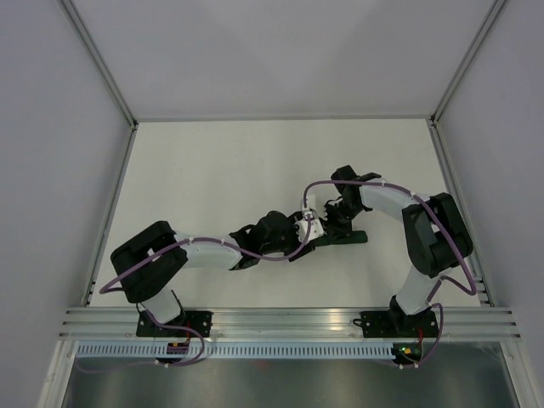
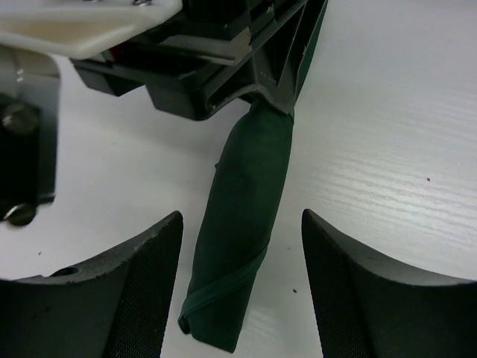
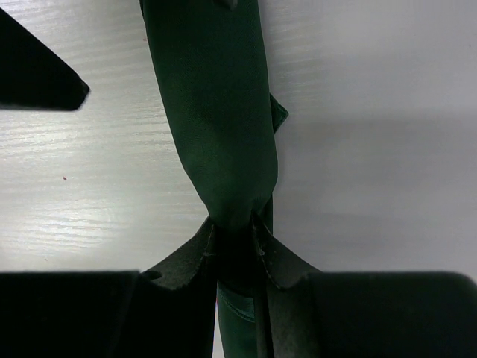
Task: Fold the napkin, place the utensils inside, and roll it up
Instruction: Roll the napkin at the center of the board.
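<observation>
The napkin is a dark green cloth rolled into a narrow tube lying on the white table. In the top view it shows as a short dark bar between the two arms. My left gripper is open and straddles the roll's near end, with a gap between each finger and the cloth. My right gripper is shut on the napkin farther along, pinching the roll narrow. That grip also shows in the left wrist view, right gripper. The utensils are hidden.
Pale enclosure walls stand round the table on the left, back and right. An aluminium rail runs along the near edge, where both arm bases are bolted. The two arms meet close together near the middle of the table.
</observation>
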You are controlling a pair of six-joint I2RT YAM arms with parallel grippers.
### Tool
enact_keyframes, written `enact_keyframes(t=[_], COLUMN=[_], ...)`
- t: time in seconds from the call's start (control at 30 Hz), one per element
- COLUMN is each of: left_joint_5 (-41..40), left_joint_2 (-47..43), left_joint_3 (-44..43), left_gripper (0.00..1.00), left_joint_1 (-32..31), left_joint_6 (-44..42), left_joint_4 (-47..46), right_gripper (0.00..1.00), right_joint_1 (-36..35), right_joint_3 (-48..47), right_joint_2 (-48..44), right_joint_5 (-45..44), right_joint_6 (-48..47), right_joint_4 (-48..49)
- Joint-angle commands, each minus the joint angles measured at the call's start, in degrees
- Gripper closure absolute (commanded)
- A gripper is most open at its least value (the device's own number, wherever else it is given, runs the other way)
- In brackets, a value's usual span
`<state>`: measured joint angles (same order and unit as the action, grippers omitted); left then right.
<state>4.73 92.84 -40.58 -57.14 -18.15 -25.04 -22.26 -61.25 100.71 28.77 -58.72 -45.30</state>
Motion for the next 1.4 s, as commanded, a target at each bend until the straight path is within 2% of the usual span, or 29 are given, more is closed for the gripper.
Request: enact_keyframes(t=[0.0, 0.37, 0.47, 0.57, 0.63, 0.77, 1.1, 1.37], left_joint_5=[3.6, 3.3, 3.1, 1.1, -1.0, -1.9, 1.4, 1.8], left_joint_2=[3.9, 11.8, 12.4, 11.9, 10.7, 8.2, 8.9, 9.6], left_joint_3=[-4.1, -7.8, -7.7, -6.4, -4.6, -1.5, -1.9, -2.3], left_gripper=[0.3, 0.3, 0.31, 0.31, 0.3, 0.26, 0.26, 0.26], left_joint_1=[-0.3, -0.2, -0.2, -0.2, -0.2, -0.2, -0.2, 0.7], left_joint_6=[-2.1, 0.3, 0.7, 0.6, 0.6, -0.6, -1.4, 0.5], left_joint_4=[-2.5, -5.8, -5.6, -7.5, -12.5, -15.6, -11.9, -9.9], right_gripper=[0.81, 0.8, 0.74, 0.73, 0.72, 0.72, 0.53, 0.46], right_joint_1=[0.0, 0.1, 0.3, 0.3, 0.4, 0.5, 0.9, 1.8], right_joint_3=[-0.4, -1.7, -2.1, -2.3, -2.4, -2.6, -5.1, -5.9], right_joint_2=[2.5, 4.7, 4.7, 4.7, 4.9, 5.2, 6.0, 4.7], right_joint_5=[-0.2, -0.4, -0.5, -0.6, -0.7, -1.1, -0.2, -0.9], right_joint_6=[-0.5, 0.4, 1.0, 1.2, 1.3, 1.6, 3.9, 8.4], right_joint_4=[0.0, -0.1, -0.1, -0.1, -0.1, -0.1, -0.8, 0.7])
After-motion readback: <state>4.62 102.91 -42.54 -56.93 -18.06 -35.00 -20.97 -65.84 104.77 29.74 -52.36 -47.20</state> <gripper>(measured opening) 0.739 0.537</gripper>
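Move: The rolled napkin runs left to right beneath the left gripper; its middle is about 3 cm to the right of that hand, 1 cm ahead and 5 cm below. The right gripper's fingertips, pinching the roll, are some 8 cm to the right of the left hand, 2 cm ahead and 5 cm lower. From the right hand, the roll's middle is roughly 4 cm to the left, level with it in height and reach. Bring the open left gripper down about 2.5 cm and 2 cm to the right towards the right gripper, sliding nearly 3 cm forward above the napkin roll and easing back 1 cm. Keep the right fingers pinched at first, then open them to about half and let the roll go, edging 1 cm forward with a slight clockwise turn. ##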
